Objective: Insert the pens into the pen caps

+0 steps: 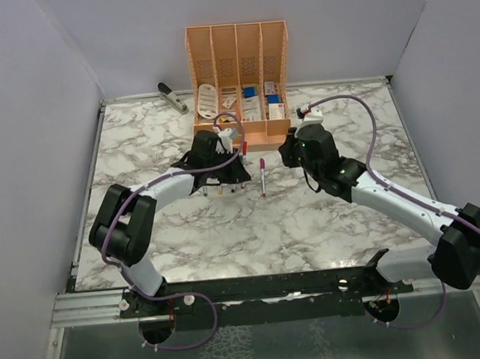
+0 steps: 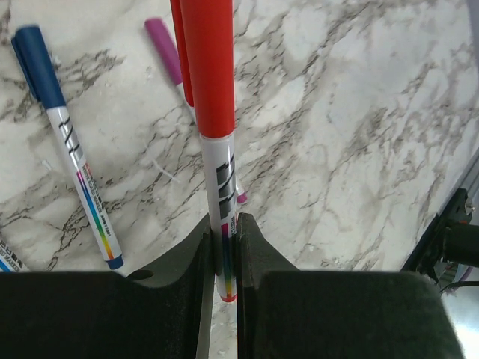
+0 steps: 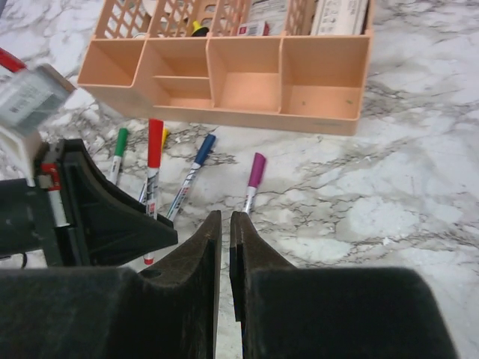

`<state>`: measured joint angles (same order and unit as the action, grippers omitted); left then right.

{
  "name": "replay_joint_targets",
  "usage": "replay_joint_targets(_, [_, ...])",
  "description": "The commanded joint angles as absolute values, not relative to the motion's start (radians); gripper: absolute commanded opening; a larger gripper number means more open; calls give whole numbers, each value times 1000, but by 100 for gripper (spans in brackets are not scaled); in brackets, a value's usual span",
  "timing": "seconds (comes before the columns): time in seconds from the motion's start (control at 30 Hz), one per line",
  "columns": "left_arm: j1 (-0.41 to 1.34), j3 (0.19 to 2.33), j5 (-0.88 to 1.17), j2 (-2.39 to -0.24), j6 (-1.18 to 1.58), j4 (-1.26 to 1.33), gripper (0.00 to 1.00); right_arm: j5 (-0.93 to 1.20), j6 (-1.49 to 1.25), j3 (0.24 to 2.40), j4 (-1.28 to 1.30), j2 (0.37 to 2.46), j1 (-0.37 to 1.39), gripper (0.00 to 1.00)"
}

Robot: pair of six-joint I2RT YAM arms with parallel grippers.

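My left gripper point(image 2: 223, 247) is shut on the white barrel of a pen point(image 2: 222, 179) that stands upright and wears a red cap point(image 2: 209, 67); from above this gripper point(image 1: 239, 152) sits in front of the organizer. On the marble lie a blue-capped pen point(image 2: 63, 134) and a purple-capped pen point(image 2: 166, 56). My right gripper point(image 3: 224, 217) hovers with its jaws nearly together and nothing between them, just right of the left gripper point(image 3: 112, 217). Past it I see a green-capped pen point(image 3: 120, 149), the held red one point(image 3: 154, 161), the blue one point(image 3: 193, 168) and the purple one point(image 3: 254, 176).
An orange desk organizer point(image 1: 238, 71) holding small boxes stands at the back centre, its low front trays point(image 3: 224, 82) close behind the pens. A grey stapler-like tool point(image 1: 173, 97) lies at the back left. Grey walls close in the table's left, right and far sides.
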<state>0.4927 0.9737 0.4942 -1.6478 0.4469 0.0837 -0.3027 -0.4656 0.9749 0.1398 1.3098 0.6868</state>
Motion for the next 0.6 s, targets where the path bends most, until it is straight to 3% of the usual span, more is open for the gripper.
replay_joint_targets(0.0, [495,1060,513,-1744,453,-26,0,-455,-450,997,198,1253,687,11])
replay_joint_targets(0.27, [495,1202,451,-1860,427,-138,3,-451,-465,963,198,1218,686,11])
replay_joint_targets(0.57, [503,1218,476,-1931,474,-171,7,-454,-471,961,198,1220,687,11])
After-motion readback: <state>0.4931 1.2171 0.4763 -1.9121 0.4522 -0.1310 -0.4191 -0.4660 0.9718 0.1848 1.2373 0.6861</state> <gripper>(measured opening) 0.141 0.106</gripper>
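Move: The left hand holds the capped red pen near its tail. The gap for it between the blue and purple pens is centred about 7 cm ahead, 1 cm to the right and 10 cm below. The blue pen lies some 8 cm ahead and 4 cm left of that hand, the yellow pen 8 ahead and 8 left, the purple pen 8 ahead and 5 right. From the empty right hand, the gap is about 7 cm ahead, 10 left and 18 below. The left hand keeps its pinch on the red pen and lowers it towards the gap between the blue and purple pens: first about 4 cm down, then nearly level, forward some 3 cm and a touch to the right, and at the end down again, the fingers tipping to point more steeply at the table. The right hand, empty and almost shut, draws about 3 cm to its right and 2 cm up, away from the row of pens, turning slightly clockwise, and then stands still. ##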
